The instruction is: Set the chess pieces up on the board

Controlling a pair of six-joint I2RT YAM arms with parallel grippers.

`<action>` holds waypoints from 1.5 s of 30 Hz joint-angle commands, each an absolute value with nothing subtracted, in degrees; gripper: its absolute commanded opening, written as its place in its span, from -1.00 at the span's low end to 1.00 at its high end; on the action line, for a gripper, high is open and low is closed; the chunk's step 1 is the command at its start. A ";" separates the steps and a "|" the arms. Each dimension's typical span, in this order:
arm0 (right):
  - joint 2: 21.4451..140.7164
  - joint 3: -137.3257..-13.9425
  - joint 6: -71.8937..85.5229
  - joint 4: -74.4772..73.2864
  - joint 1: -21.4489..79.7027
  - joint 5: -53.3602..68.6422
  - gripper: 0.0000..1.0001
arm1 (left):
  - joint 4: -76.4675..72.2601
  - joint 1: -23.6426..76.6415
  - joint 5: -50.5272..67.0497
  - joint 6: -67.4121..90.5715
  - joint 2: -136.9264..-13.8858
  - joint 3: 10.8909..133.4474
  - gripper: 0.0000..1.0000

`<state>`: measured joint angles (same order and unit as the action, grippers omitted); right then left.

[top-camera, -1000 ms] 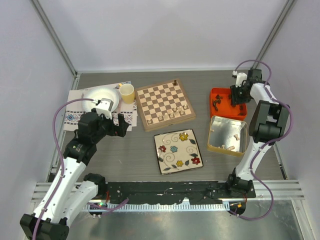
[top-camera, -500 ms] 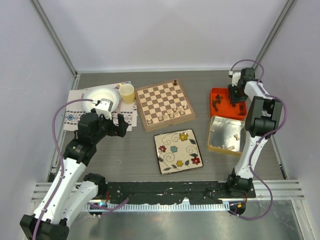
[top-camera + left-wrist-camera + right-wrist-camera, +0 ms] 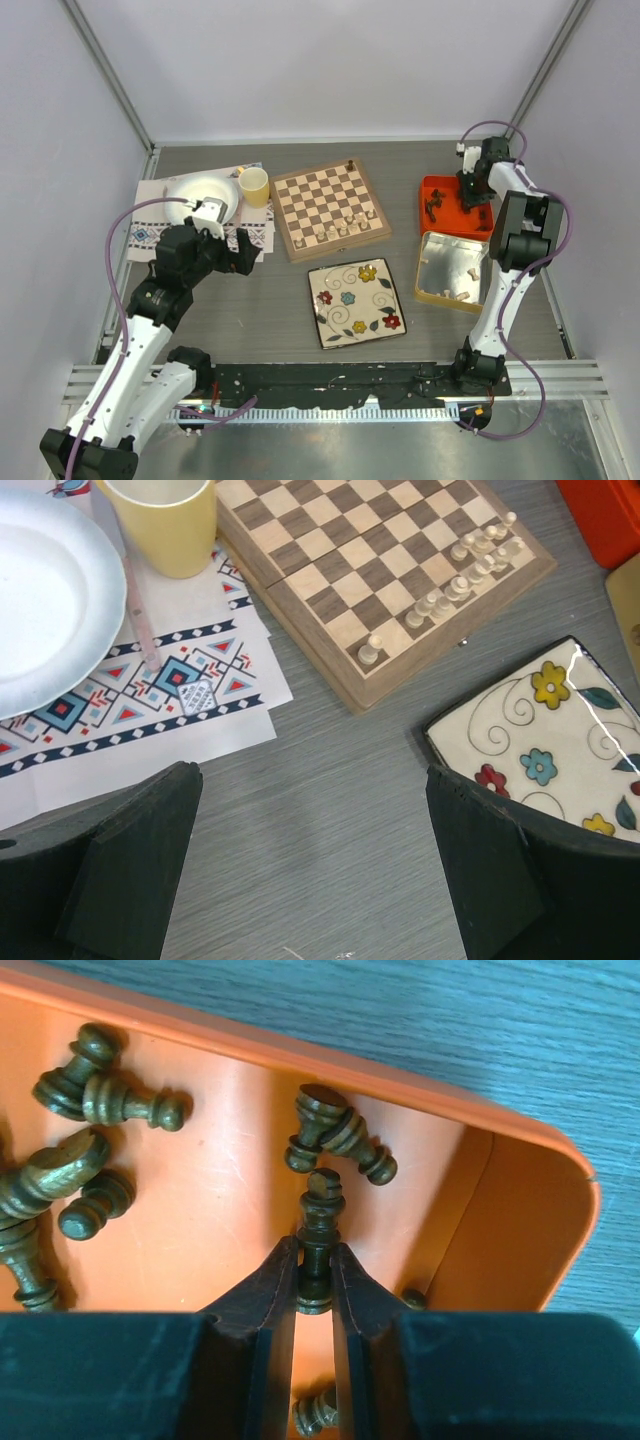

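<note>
The board (image 3: 318,198) lies at the table's middle back, with several pale chess pieces (image 3: 346,227) along its near edge and one dark piece (image 3: 349,164) at its far edge. My right gripper (image 3: 471,194) reaches down into the orange tray (image 3: 441,184). In the right wrist view the right gripper (image 3: 315,1257) is shut on a dark chess piece (image 3: 322,1210) lying on its side, by its stem. Several more dark pieces (image 3: 128,1103) lie loose on the tray floor (image 3: 230,1190). My left gripper (image 3: 312,775) hangs open over bare table, near the board (image 3: 330,590), holding nothing.
A gold tin (image 3: 427,272) with a few pale pieces sits just in front of the orange tray. A floral square plate (image 3: 370,296) lies in front of the board. A yellow cup (image 3: 254,186) and a white plate (image 3: 196,192) rest on a patterned mat at the left.
My right arm lowered further into the tray, and its fingers have closed onto the lying dark piece. The left arm has not moved.
</note>
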<state>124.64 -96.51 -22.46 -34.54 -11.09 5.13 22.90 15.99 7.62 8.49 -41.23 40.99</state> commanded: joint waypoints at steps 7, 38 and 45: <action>110.58 -89.48 -29.69 -30.16 -11.42 23.27 -0.88 | 12.93 15.73 24.42 18.69 -45.96 44.03 0.99; 88.77 -77.08 -62.67 -54.93 11.51 66.97 -0.90 | -18.72 35.94 31.90 47.29 -86.13 60.47 0.54; 88.33 -75.85 -61.17 -54.41 13.45 67.41 -0.91 | -16.61 37.35 32.96 44.03 -88.50 61.26 0.26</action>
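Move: The right hand holds the dark piece in the orange bin; its meeting place with the left hand is about 20 cm back, 30 cm left and 17 cm up. The flowered tile lies some 29 cm back and 36 cm left, the metal tin 20 cm back and 5 cm left. From the left hand, that piece is roughly 23 cm ahead, 66 cm right and 18 cm down; the board's middle is 21 cm ahead, 20 cm right. Right hand brings the dark piece about 30 cm left, back and up; left reaches right towards it, part-closing. ##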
